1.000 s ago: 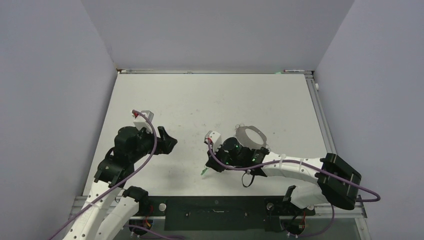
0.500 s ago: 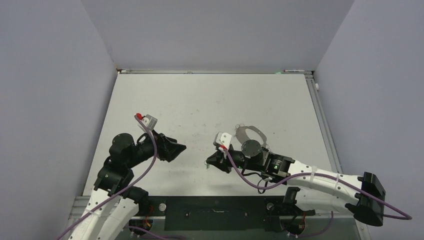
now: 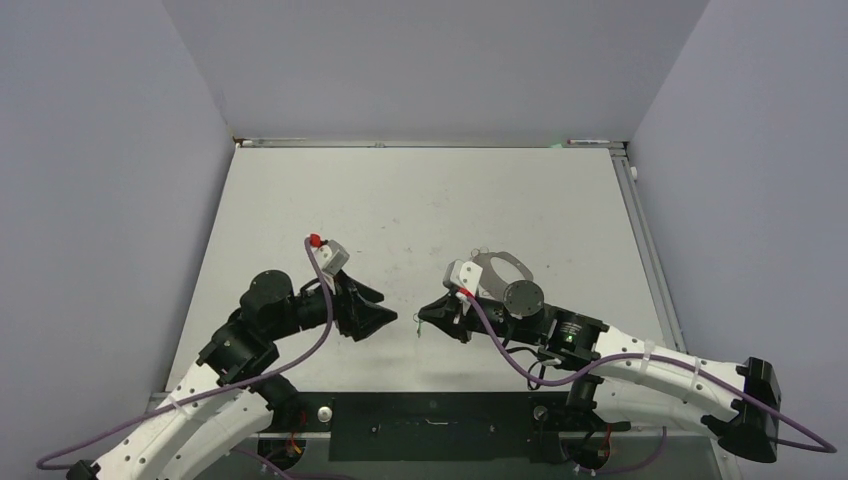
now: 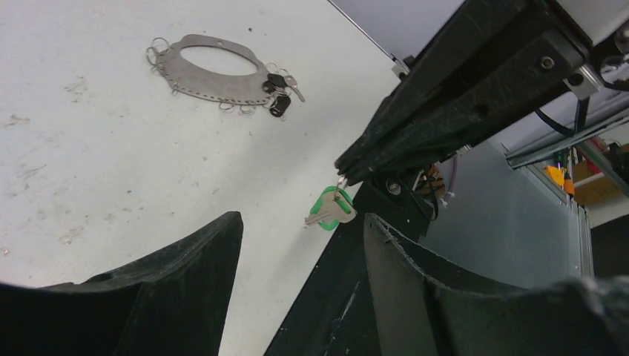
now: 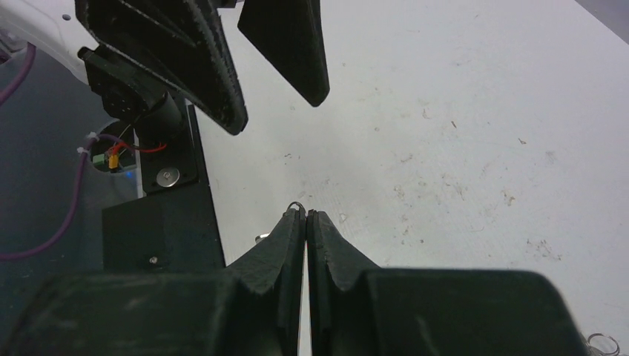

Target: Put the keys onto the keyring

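Observation:
My right gripper [image 3: 427, 312] [image 5: 305, 213] is shut on the small wire ring of the green-headed key [image 4: 331, 210]. The key hangs below its fingertips, above the table, and shows as a green speck in the top view [image 3: 418, 326]. My left gripper [image 3: 390, 318] [image 4: 300, 216] is open and empty. It points at the key from the left, a short gap away. The keyring [image 4: 215, 70] [image 3: 497, 262], a flat pale grey oval loop, lies on the table behind the right arm. Dark-headed keys [image 4: 276, 85] and small rings sit at its edge.
The black base plate [image 3: 430, 425] runs along the table's near edge, below both grippers. Purple cables [image 3: 300, 355] trail from each wrist. Grey walls close the table on three sides.
The left gripper has moved toward the right one near the table's front middle. The right one rose with the green key. The left one reached right and now faces it.

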Controlling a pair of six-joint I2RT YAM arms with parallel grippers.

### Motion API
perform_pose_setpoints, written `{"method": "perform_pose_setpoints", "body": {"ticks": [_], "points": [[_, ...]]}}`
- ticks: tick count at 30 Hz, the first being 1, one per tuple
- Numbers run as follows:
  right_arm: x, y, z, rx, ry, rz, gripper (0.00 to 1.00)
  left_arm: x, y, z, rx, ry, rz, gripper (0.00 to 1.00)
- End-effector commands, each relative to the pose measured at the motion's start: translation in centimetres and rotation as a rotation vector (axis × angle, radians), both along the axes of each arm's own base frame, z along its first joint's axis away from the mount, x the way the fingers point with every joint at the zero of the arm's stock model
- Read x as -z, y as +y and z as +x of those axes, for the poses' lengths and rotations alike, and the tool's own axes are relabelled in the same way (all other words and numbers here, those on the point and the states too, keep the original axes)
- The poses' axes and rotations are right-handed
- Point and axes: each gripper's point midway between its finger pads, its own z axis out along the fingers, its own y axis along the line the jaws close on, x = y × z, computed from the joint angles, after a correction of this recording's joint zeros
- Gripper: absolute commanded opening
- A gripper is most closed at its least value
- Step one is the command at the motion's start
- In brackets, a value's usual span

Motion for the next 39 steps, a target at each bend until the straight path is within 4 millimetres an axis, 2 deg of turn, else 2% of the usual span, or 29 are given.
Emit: {"method": "perform_pose_setpoints", "body": {"ticks": [1, 8, 15, 20, 27, 29, 39], "points": [[-2.9, 0.1, -0.7, -0.033, -0.029, 0.078, 0.05, -3.7, -1.5, -0.5, 0.048, -0.182, -0.053, 0.57], [-4.3, 0.2, -2.0, -0.098, -0.024, 0.114, 0.05, -4.0, -3.7, -3.4, 0.213, -0.281, -0.058, 0.49], [-5.7, 0.3, -3.4, -0.171, -0.019, 0.147, 0.05, -4.0, -4.1, -4.0, 0.264, -0.361, -0.061, 0.31], [-6.1, 0.4, -3.8, -0.191, -0.017, 0.157, 0.05, -3.3, -4.2, -4.1, 0.281, -0.38, -0.046, 0.31], [-6.8, 0.5, -4.0, -0.206, -0.018, 0.177, 0.05, -2.7, -4.3, -5.3, 0.351, -0.381, -0.062, 0.31], [-6.8, 0.6, -4.1, -0.21, -0.016, 0.178, 0.05, -3.3, -4.4, -5.4, 0.358, -0.406, -0.088, 0.31], [-7.0, 1.0, -4.3, -0.232, -0.01, 0.186, 0.05, -3.0, -4.6, -5.9, 0.388, -0.404, -0.102, 0.3]]}}
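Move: The right gripper still pinches the small ring, with keys and green holder dangling about 3 cm below its tips. From the left hand the ring lies some 6 cm to the right, 2 cm back and 2 cm lower. The metal plate is about 20 cm ahead, 27 cm right and 22 cm below; its black fobs sit roughly 7 cm nearer and 3 cm farther right. From the right hand, the left fingertips are 7 cm left, 2 cm ahead and 2 cm higher. Keeping its pinch on the ring, the right hand draws back about 4 cm and lifts the keys about 3 cm. The left hand goes back and right, some 7 cm on the diagonal, towards them; its wrist rolls and swings clockwise about 20 degrees, and its fingers narrow by nearly half but stay open around the hanging keys, contact not clear. ##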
